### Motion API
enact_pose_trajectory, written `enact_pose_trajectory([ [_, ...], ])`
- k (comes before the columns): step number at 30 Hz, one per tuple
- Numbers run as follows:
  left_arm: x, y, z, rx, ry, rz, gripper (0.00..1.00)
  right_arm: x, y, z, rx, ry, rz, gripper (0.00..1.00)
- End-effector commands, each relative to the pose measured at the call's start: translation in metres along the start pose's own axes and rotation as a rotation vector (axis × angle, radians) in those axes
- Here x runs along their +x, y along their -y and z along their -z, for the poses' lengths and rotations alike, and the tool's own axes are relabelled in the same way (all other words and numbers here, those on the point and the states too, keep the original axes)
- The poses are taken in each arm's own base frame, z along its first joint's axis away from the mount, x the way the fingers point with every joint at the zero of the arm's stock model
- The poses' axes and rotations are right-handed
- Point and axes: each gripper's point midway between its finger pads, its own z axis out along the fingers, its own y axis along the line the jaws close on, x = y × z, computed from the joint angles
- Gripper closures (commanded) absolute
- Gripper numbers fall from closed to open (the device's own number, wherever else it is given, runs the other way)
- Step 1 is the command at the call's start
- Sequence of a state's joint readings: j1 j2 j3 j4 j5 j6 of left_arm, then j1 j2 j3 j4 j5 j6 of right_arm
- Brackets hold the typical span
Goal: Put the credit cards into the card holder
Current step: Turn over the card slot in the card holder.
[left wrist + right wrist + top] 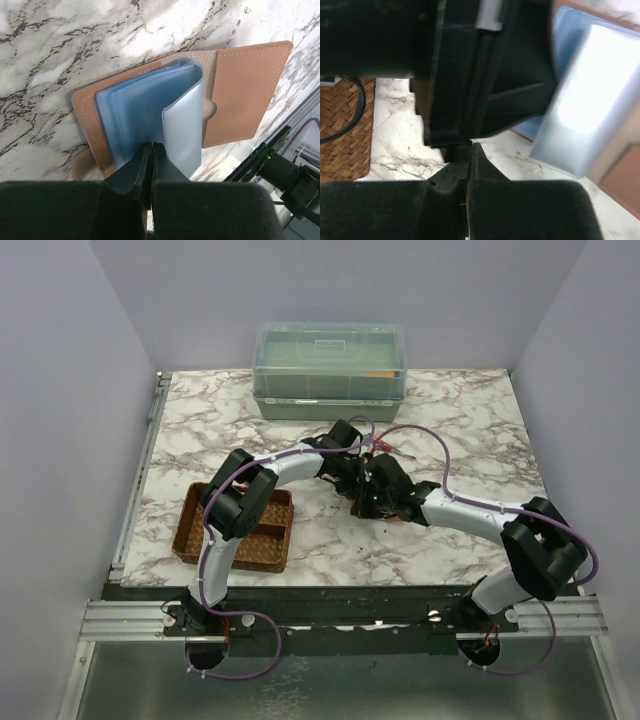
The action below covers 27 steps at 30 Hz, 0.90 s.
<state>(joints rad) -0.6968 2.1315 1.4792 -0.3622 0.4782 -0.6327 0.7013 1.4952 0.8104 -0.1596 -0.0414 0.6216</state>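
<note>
The card holder (245, 95) lies open on the marble, tan leather with pale blue plastic sleeves (145, 110) inside. My left gripper (151, 146) is shut at the lower edge of the sleeves and seems to pinch one leaf, which curls up and over. My right gripper (470, 149) is shut right under the left gripper's black body, with nothing showing between its fingers. A blue sleeve (585, 110) hangs to its right. From above, both grippers (358, 480) meet at the table's middle and cover the holder. Credit cards are partly in view.
A brown woven tray (240, 530) sits at the front left, also at the left edge of the right wrist view as woven tray (340, 130). A clear lidded plastic box (330, 370) stands at the back. Credit cards lie just behind the grippers.
</note>
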Motion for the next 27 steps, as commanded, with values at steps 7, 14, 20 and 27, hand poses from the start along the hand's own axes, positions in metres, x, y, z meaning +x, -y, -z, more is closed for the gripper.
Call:
enact_pose_trajectory([
  [7, 0.026, -0.029, -0.012, -0.114, -0.072, 0.004, 1.00, -0.030, 0.044, -0.012, 0.298, 0.220, -0.006, 1.00],
  [14, 0.026, -0.028, -0.011, -0.113, -0.070, 0.002, 1.00, -0.028, 0.084, 0.003, 0.512, 0.237, -0.060, 1.00],
  [20, 0.026, -0.027, -0.010, -0.112, -0.069, 0.002, 1.00, -0.021, 0.113, 0.016, 0.616, 0.224, -0.124, 1.00],
  [27, 0.025, -0.026, -0.009, -0.110, -0.066, 0.000, 1.00, -0.029, 0.111, 0.007, 0.500, 0.218, -0.113, 1.00],
])
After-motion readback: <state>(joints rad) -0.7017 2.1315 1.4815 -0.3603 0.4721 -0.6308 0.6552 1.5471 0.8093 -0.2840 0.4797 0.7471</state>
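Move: The half-raised clear card slot stands near the spine, about 7 cm right, 4 cm ahead and 3 cm below the right hand's closed fingertips. Of the left fingertips it is some 3 cm right, 1 cm ahead and about level. From the right hand, the blue slots lie about 4 cm right, 5 cm ahead; the brown right cover about 12 cm right, 4 cm ahead, both roughly 4 cm lower. Fingers shut, the right hand sweeps the clear slot about 10 cm right while the left keeps holding the blue slots. ##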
